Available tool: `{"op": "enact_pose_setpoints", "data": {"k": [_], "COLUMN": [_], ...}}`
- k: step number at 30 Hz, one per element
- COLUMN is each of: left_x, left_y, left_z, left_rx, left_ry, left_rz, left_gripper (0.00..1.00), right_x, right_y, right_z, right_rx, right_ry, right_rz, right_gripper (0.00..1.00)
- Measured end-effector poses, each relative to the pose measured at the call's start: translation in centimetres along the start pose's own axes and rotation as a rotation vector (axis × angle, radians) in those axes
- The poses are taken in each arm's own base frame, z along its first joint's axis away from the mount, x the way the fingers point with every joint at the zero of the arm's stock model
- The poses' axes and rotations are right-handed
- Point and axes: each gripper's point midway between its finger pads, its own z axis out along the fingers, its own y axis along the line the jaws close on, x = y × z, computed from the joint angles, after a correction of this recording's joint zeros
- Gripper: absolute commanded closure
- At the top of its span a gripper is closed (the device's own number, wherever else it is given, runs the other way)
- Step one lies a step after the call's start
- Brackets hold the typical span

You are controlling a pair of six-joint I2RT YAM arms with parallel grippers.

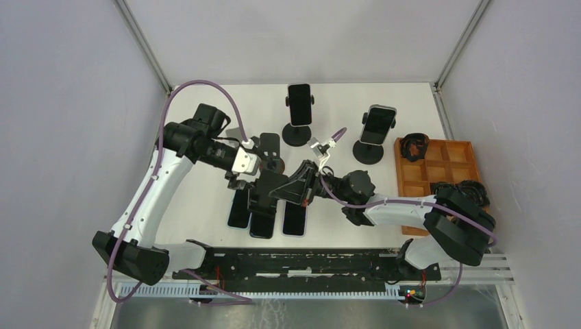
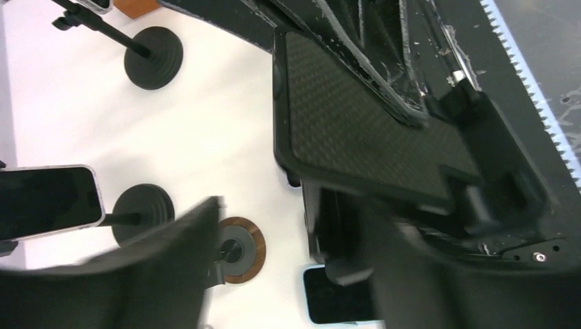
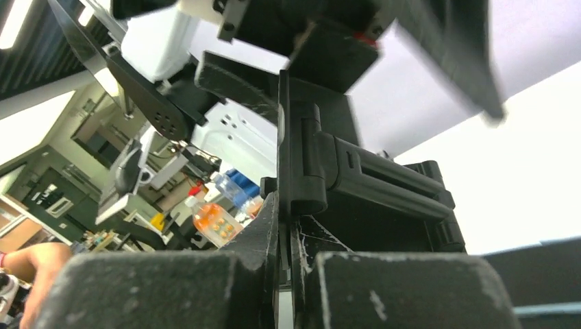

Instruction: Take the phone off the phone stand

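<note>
In the top view my two grippers meet at the table's middle. The black folding phone (image 1: 289, 185) stand, with a textured plate (image 2: 363, 116), is tilted up above the table. My right gripper (image 1: 306, 179) (image 3: 291, 274) is shut on its thin edge (image 3: 282, 123). The stand's black hinged arm joins its two plates, and another stand's wood-ringed round base (image 2: 236, 247) stands on the table below. My left gripper (image 1: 264, 170) (image 2: 281, 253) is beside the hinged arm with its fingers (image 2: 137, 274) apart and blurred, holding nothing.
Three phones (image 1: 240, 209) lie flat side by side under the grippers. Two more stands hold phones at the back (image 1: 299, 103) (image 1: 378, 122). A wooden compartment tray (image 1: 433, 141) with black cables sits at the right, by the right arm's base.
</note>
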Motion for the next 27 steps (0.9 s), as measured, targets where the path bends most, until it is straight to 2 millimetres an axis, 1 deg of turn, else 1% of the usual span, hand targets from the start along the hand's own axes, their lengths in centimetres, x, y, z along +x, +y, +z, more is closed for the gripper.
{"op": "enact_pose_setpoints", "data": {"k": [1, 3, 4, 6, 7, 9, 11, 12, 16, 20, 24, 27], "left_x": [0.2, 0.3, 0.4, 0.7, 0.8, 1.1, 1.4, 1.5, 1.8, 2.0, 2.3, 2.3], "left_y": [0.3, 0.7, 0.8, 1.2, 1.3, 1.8, 2.3, 2.5, 3.3, 3.6, 3.6, 3.6], "left_z": [0.0, 0.0, -0.1, -0.1, -0.1, -0.2, -0.4, -0.4, -0.6, -0.7, -0.7, -0.7], "left_rx": [-0.008, -0.018, -0.021, -0.032, -0.037, -0.051, -0.070, -0.078, -0.107, -0.123, -0.126, -0.129], "left_ry": [0.008, 0.016, 0.021, 0.037, 0.042, 0.062, 0.080, 0.088, 0.108, 0.121, 0.128, 0.129], "left_rz": [0.012, 0.017, 0.020, 0.034, 0.037, 0.042, 0.042, 0.043, 0.034, 0.018, 0.000, -0.005], "left_gripper": [0.00, 0.00, 0.00, 0.00, 0.00, 0.00, 0.00, 0.00, 0.00, 0.00, 0.00, 0.00], "right_x": [0.0, 0.1, 0.0, -0.8, -1.3, -2.0, -2.1, -1.7, -0.5, -0.5, -1.0, -1.2], "right_y": [-0.3, -1.3, -2.2, -4.3, -5.7, -7.7, -9.7, -10.7, -14.4, -17.7, -20.7, -22.5], "right_z": [-0.5, -2.1, -3.2, -5.4, -6.8, -8.6, -10.0, -10.7, -12.3, -13.2, -13.1, -12.9], "right_rx": [0.006, 0.039, 0.070, 0.148, 0.200, 0.274, 0.334, 0.357, 0.421, 0.474, 0.490, 0.485], "right_ry": [0.008, 0.025, 0.035, 0.039, 0.046, 0.069, 0.109, 0.144, 0.264, 0.336, 0.399, 0.439], "right_rz": [-0.003, -0.020, -0.041, -0.097, -0.140, -0.211, -0.275, -0.297, -0.342, -0.373, -0.413, -0.429], "right_gripper": [1.00, 1.00, 1.00, 1.00, 1.00, 1.00, 1.00, 1.00, 1.00, 0.99, 0.96, 0.91]}}
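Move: The right hand already pinches the black phone stand over the phones lying on the table. The clear table spot it is taken to lies about 17 cm ahead, 7 cm to its right and 28 cm below. From that hand the wooden-base stand is some 20 cm ahead and 4 cm left; the purple-edged phone is 2 cm ahead, 5 cm right, the black phone 1 cm ahead, 6 cm left. For the left hand, that spot is 12 cm ahead and 11 cm right. Down and forward, with a smaller shift right, the right hand swings the still-pinched phone stand away from the left hand towards the clear table beside the wooden-base stand, sinking about 18 cm. It rolls some 40 degrees, so its upward-slanting fingers end pointing left and slightly down. The left hand, its fingers already parting, opens them wide and eases about 4 cm forward. ##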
